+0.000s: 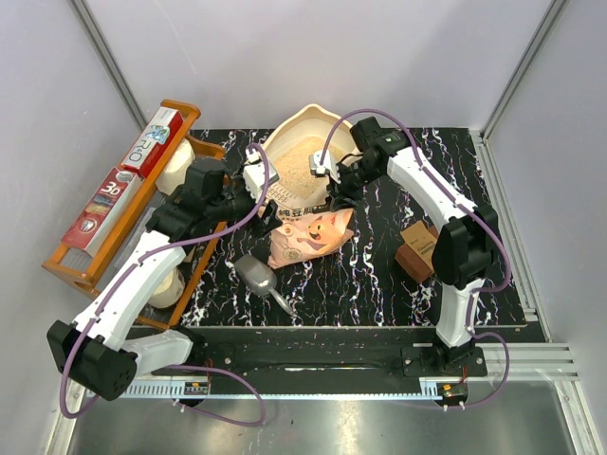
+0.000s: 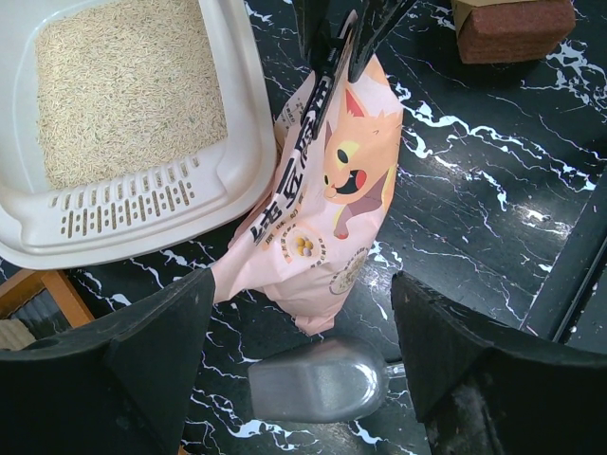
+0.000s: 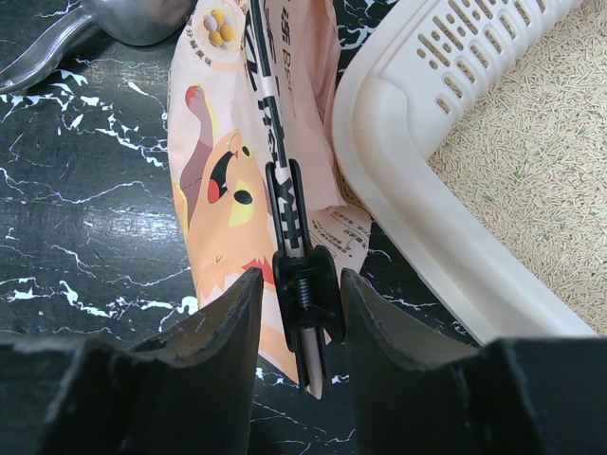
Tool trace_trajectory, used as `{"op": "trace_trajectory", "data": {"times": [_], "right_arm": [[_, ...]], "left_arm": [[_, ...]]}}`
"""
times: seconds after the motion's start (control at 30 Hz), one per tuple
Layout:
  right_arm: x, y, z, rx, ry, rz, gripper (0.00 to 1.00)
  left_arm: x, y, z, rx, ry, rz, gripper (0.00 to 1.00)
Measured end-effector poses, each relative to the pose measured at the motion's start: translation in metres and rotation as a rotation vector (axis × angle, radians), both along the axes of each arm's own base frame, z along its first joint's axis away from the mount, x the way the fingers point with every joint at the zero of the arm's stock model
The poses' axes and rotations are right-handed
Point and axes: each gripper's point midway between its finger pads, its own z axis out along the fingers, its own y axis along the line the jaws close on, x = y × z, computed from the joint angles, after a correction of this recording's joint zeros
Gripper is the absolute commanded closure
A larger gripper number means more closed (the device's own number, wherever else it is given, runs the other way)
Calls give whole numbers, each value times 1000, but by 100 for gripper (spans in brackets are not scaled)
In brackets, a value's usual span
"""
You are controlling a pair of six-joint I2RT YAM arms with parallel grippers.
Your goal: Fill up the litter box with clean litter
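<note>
The cream litter box point(image 1: 275, 142) stands at the back of the mat, with pale clean litter point(image 1: 296, 161) spread inside it. In the wrist views its rim point(image 2: 142, 227) point(image 3: 408, 190) and the litter point(image 2: 123, 85) point(image 3: 541, 171) show clearly. A pink cat-printed bag point(image 1: 308, 237) point(image 2: 332, 190) point(image 3: 218, 190) lies against the box's front, and a black clip point(image 3: 303, 284) pinches its top edge. My right gripper point(image 1: 332, 185) point(image 3: 302, 275) straddles that clip, its jaws narrow and almost on it. My left gripper point(image 1: 258, 190) point(image 2: 303, 284) hangs wide open and empty above the left end of the bag's top edge.
A metal scoop point(image 1: 258, 275) point(image 2: 318, 379) point(image 3: 133, 14) lies on the mat just in front of the bag. An orange wooden rack point(image 1: 104, 227) with boxes and rolls stands at the left. A brown box point(image 1: 417, 251) point(image 2: 512, 28) sits at the right.
</note>
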Motion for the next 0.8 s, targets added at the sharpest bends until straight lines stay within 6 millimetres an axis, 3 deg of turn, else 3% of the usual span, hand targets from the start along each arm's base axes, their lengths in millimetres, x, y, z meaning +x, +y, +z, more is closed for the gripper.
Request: {"op": "trace_trajectory", "data": {"times": [0.2,0.33,0.6,0.8], "right_arm": [[0,0,0,0,-2,1,56],[0,0,0,0,-3,2,62],[2,0,1,-1,-16,9,96],[1,0,2,0,-22,18,100]], "left_arm": [[0,0,-1,0,3,-1,21],[0,-1,-3,-1,13,-3,21],[0,-3,-4,-8,22,-7,21],[1,-4,-4,-11,21,-10,21]]}}
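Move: The black clip across the rolled top of the litter bag stands already between the right hand's half-open fingers, its middle roughly 2 cm left and 2 cm below, level ahead. From this hand the bag's body is some 5 cm left and 4 cm back, lower down; the litter box is about 15 cm ahead and 4 cm left; the scoop is 13 cm back and 16 cm left. From the left hand the clip lies about 6 cm ahead, 12 cm right and 7 cm lower. Staying in place, the right fingers close from just under half open to nearly shut, pinching the clip's tabs. ##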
